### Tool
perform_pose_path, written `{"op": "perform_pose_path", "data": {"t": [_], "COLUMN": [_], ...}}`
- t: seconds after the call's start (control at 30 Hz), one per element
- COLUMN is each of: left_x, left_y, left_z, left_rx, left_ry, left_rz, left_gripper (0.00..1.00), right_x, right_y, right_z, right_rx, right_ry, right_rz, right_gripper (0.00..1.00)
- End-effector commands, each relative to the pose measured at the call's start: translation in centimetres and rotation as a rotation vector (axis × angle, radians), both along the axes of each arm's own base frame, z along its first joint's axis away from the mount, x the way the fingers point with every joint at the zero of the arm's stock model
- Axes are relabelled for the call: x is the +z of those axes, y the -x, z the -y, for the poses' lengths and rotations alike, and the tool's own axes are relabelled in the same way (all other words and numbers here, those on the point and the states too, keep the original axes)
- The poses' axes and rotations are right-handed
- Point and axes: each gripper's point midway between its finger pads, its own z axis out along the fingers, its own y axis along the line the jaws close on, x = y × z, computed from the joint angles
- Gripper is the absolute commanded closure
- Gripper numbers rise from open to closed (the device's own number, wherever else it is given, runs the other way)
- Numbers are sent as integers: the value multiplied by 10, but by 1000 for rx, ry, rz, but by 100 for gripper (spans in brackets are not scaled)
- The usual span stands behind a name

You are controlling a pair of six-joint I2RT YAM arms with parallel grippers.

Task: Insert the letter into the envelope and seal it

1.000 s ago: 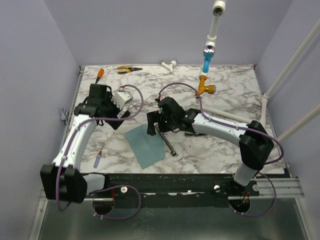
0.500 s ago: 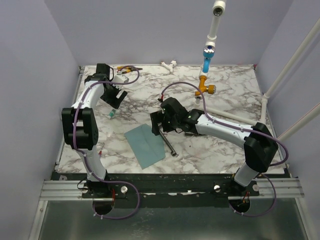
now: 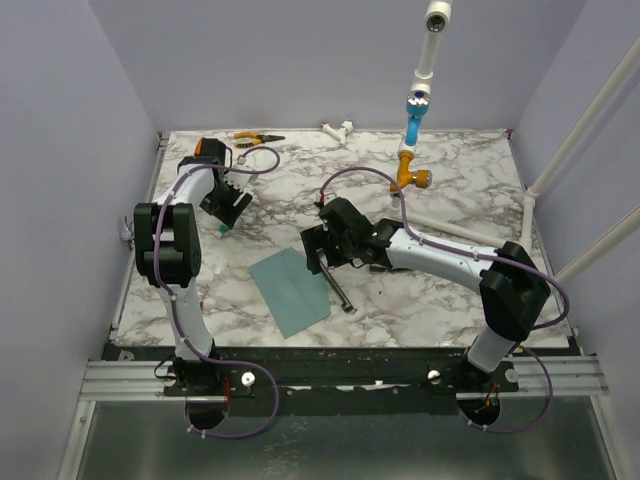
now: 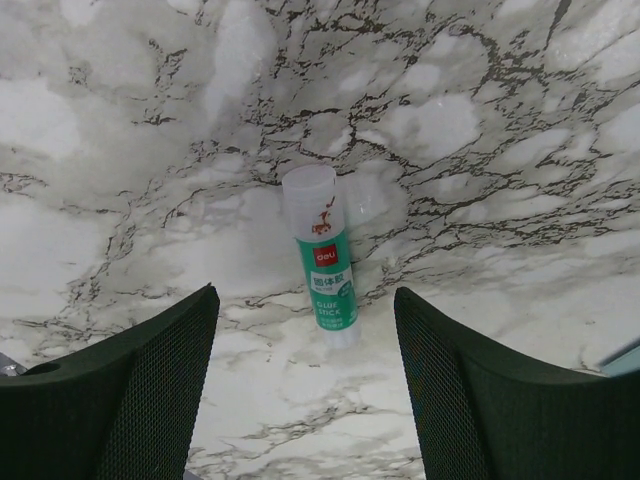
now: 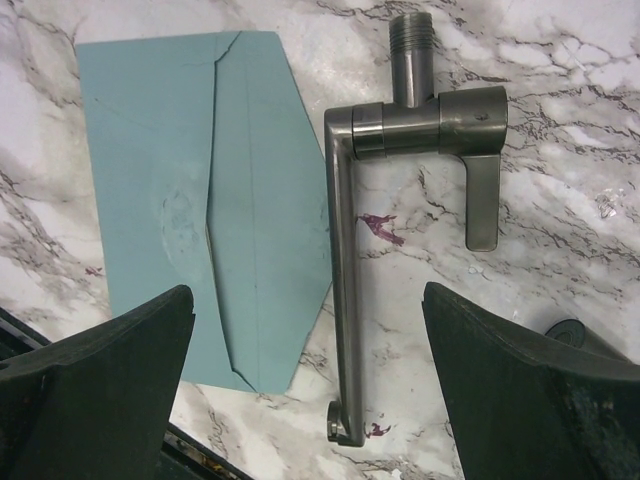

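The teal envelope (image 3: 289, 291) lies flat near the table's front, its pointed flap (image 5: 265, 190) folded open. The letter is out of view. My right gripper (image 3: 316, 252) hovers open over the envelope's far edge; in the right wrist view its fingers (image 5: 110, 380) straddle the flap and a metal lever handle (image 5: 344, 260). My left gripper (image 3: 227, 210) is far left, open. In the left wrist view a green-and-white glue stick (image 4: 322, 255) lies on the marble just ahead of the left gripper (image 4: 303, 310), touching neither finger.
The metal lever handle (image 3: 336, 284) lies right beside the envelope. At the back are yellow pliers (image 3: 258, 139), an orange-handled screwdriver (image 3: 201, 147), a white fitting (image 3: 339, 128) and an orange pipe fitting (image 3: 411, 178) under a hanging pipe.
My left arm has come down over the glue stick, its jaws narrowing a little. The right arm has hardly moved.
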Motion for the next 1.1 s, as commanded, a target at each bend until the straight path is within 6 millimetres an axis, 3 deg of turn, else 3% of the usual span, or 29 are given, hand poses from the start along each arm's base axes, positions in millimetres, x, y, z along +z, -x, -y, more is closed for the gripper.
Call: {"op": "perform_pose_path", "data": {"t": [0.0, 0.17, 0.3, 0.4, 0.57, 0.63, 0.8, 1.07], "left_x": [-2, -13, -18, -17, -19, -18, -14, -14], "left_y": [7, 25, 39, 36, 50, 50, 49, 36], "left_z": [-8, -11, -8, -7, 7, 8, 24, 25], "left_rx": [14, -24, -3, 14, 18, 30, 58, 61], "left_ry": [-57, -205, -217, -224, -203, -186, -107, -118], "left_rz": [-30, -104, -178, -203, -336, -333, -341, -322], "left_gripper": [28, 28, 29, 30, 31, 32, 45, 53], "right_x": [-4, 0, 5, 6, 8, 9, 10, 9], "right_y": [-7, -10, -11, -12, -13, -14, -16, -13], "right_z": [6, 9, 10, 11, 16, 19, 27, 37], "right_rx": [-12, -21, -23, -22, -29, -35, -41, -45], "right_ry": [43, 44, 38, 38, 51, 56, 67, 92], "right_rz": [9, 19, 31, 36, 45, 56, 71, 82], "right_gripper": [0, 0, 0, 0, 0, 0, 0, 0]}}
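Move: The glue stick lies almost under my left hand, 1 cm or so ahead, about 1 cm to its right and 5 cm below. From that hand the teal envelope is some 19 cm back and 17 cm to the right, the orange screwdriver roughly 21 cm ahead and 8 cm left, and the pliers 27 cm ahead and 7 cm right. From my right hand the glue stick is some 14 cm ahead, 22 cm left and 10 cm down. I draw my left hand back about 4 cm low over the glue stick, sinking 2.5 cm on the way and then rising by 1.5 cm. Its forward-leaning fingers swing back some 15 to 20 degrees until they point nearly straight down, and late on they close partway without gripping anything. My right hand, still open, eases a couple of centimetres to the right and forward above the faucet. ##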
